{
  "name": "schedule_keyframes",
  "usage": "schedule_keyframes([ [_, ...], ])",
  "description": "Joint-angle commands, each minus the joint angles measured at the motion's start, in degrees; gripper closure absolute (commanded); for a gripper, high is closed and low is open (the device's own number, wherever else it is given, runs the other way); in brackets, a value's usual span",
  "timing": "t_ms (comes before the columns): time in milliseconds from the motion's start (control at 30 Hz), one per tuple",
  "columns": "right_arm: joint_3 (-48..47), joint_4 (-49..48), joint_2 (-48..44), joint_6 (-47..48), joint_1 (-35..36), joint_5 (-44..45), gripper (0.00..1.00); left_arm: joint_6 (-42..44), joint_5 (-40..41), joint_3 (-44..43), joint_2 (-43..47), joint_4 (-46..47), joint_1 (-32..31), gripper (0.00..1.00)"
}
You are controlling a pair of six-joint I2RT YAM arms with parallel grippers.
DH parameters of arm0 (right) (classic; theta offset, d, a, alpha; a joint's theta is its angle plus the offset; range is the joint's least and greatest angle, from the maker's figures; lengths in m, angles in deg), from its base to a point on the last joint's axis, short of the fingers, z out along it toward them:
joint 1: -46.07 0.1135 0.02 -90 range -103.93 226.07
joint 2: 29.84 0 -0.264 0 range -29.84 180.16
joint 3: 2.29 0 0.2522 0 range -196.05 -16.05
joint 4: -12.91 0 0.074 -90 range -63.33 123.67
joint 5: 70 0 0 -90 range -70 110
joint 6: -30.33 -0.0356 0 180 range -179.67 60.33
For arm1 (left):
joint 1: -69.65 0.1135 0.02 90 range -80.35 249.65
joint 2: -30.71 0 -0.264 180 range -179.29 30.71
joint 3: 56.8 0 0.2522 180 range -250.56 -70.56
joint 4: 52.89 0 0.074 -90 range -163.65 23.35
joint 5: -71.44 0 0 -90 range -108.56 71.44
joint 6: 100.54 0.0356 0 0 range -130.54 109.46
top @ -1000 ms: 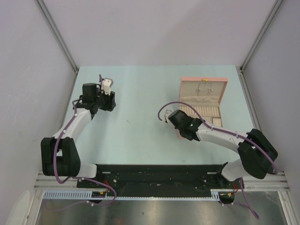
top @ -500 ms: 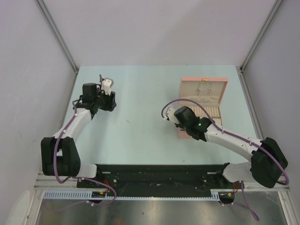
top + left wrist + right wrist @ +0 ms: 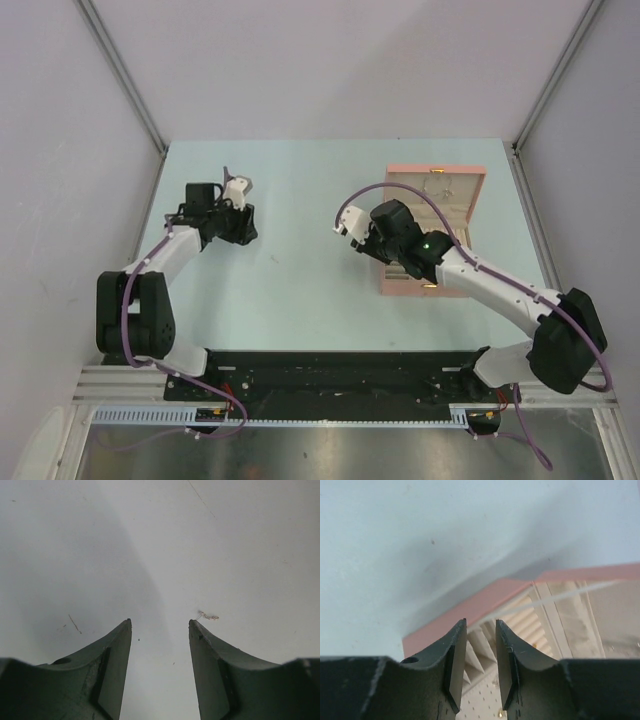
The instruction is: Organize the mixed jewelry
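A tiny pale metallic piece of jewelry (image 3: pixel 208 615) lies on the table just past the tip of my left gripper's right finger. My left gripper (image 3: pixel 160 622) is open above bare table with nothing between its fingers; from above it (image 3: pixel 243 228) sits at the table's left. A speck of jewelry (image 3: pixel 272 260) lies a little to its right. My right gripper (image 3: pixel 481 621) is open a narrow way, empty, over the ring rolls at the left side of the open pink box (image 3: pixel 485 602). A small gold piece (image 3: pixel 500 712) rests on the box's perforated cream panel.
The pink box (image 3: pixel 478 205) lies open at the right, its lid back with small pieces hung inside. The right arm crosses over the box's near half. Grey walls close in the table on the left, the back and the right.
My right gripper has moved up and slightly left, at the left side of the box, and its jaws have spread a little. The left gripper has shifted slightly right.
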Motion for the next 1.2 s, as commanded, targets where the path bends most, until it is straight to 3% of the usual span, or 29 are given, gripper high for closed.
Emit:
schedule_keyframes([
  [0,-4.9,-4.4,3.9,-3.1,-0.6,-8.1,0.66,2.8,-2.0,0.8,-2.1,-0.1,-1.9,0.46],
  [233,-8.3,-4.7,9.5,-4.3,-0.7,-10.2,0.67,4.1,2.5,-1.4,-7.4,-2.0,-4.5,0.47],
  [533,-8.3,-2.8,9.5,-5.4,-1.4,-10.1,0.68,4.5,9.4,-1.8,-10.7,-1.1,-8.9,0.47],
  [1167,-8.3,-0.6,9.2,-5.5,-2.4,-10.0,0.70,4.2,11.4,-1.8,-12.8,-0.8,-11.6,0.48],
])
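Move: The last small sparkly piece of jewelry lies on the table about 5 cm to the left hand's right, some 3 cm back and 9 cm below; nothing else stands near. From the right hand, that piece is roughly 17 cm to the left, about 4 cm farther out and 15 cm below, while the middle of the open jewelry box is some 12 cm to the right, 3 cm ahead and 13 cm below. Down about 8 cm, easing back and to its right as well, the left hand sinks to just above the table beside the sparkly piece, pitching its part-open fingers about 10 degrees steeper and rolling its left side up; the descent is nearly done by halfway. The right hand swings left from the box and sinks slightly, then drifts about a centimetre back right, net some 3.5 cm. ##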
